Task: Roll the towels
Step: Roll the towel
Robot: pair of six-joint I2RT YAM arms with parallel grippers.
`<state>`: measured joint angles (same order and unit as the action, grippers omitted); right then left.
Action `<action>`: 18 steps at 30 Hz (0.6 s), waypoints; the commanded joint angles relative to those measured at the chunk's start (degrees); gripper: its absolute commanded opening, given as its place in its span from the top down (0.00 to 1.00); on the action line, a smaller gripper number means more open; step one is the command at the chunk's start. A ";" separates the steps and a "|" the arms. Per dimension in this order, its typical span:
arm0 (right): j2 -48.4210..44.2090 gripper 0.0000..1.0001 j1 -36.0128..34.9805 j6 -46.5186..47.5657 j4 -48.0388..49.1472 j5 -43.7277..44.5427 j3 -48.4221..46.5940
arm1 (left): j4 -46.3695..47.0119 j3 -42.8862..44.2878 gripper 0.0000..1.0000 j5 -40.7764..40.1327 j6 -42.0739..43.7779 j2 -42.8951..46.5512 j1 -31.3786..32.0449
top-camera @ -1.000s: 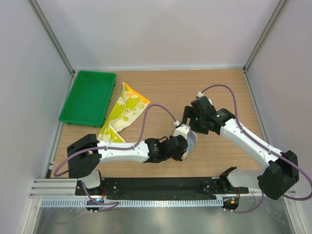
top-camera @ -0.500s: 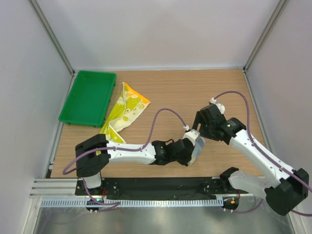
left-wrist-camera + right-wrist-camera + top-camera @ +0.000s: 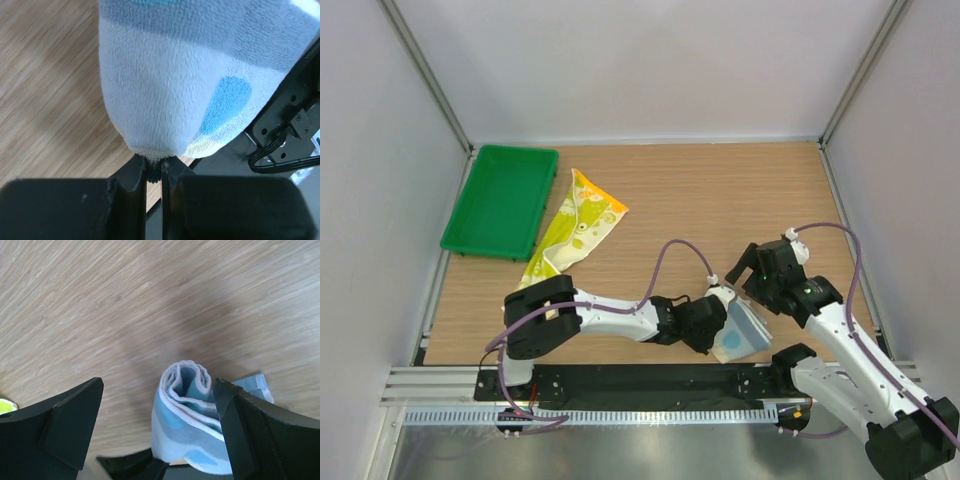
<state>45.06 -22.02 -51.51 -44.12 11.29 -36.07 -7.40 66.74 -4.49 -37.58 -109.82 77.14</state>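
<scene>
A light blue towel [image 3: 738, 333] lies loosely rolled at the table's near edge, right of centre. My left gripper [image 3: 716, 322] is shut on the roll's near end [image 3: 154, 159], pinching the hem; the roll [image 3: 165, 85] stretches away from the jaws. My right gripper [image 3: 752, 283] hovers over the roll's other end, open wide. In the right wrist view the coiled end [image 3: 187, 390] shows between the fingers, close to the right finger [image 3: 235, 410]. A yellow-green towel [image 3: 575, 232] lies flat and unrolled at the back left.
A green tray [image 3: 500, 200] sits at the far left, beside the yellow-green towel. The black base rail [image 3: 295, 115] runs right next to the blue roll, which overhangs the table's front edge. Grey walls enclose the table.
Both arms moved right and toward the near edge, the left one carrying the blue towel along. The right gripper's jaws spread wider.
</scene>
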 commanded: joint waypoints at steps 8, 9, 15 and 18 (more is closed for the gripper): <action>10.92 0.00 6.02 2.72 13.01 -6.63 -8.82 | -10.61 -0.55 1.00 -7.80 1.10 6.19 0.47; 11.45 0.00 6.11 3.07 12.40 -6.63 -9.79 | -12.27 -0.99 1.00 -8.34 1.54 7.15 -0.58; 13.82 0.00 6.02 5.89 9.50 -13.71 -13.84 | -17.38 -4.33 1.00 -11.07 5.06 16.30 -6.12; 16.20 0.00 6.11 6.50 8.96 -18.65 -13.15 | -18.35 -5.30 0.99 -9.93 6.73 18.24 -7.97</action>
<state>59.31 -16.10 -47.09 -34.11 -0.30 -48.66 -22.57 62.39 -13.15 -33.89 -94.61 70.28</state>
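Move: The left fingers still pinch the near-left end of the partly rolled blue towel, whose middle lies about 6 cm to their right and 3 cm ahead, just below. From that hand the yellow-green towel is some 32 cm left and 24 cm ahead. The wide-open right hand is above and beyond the blue towel, whose middle lies roughly 10 cm back, 4 cm left and 8 cm below it. Left hand carries the blue towel some 11 cm left, forward and up; open right goes forward and up. ##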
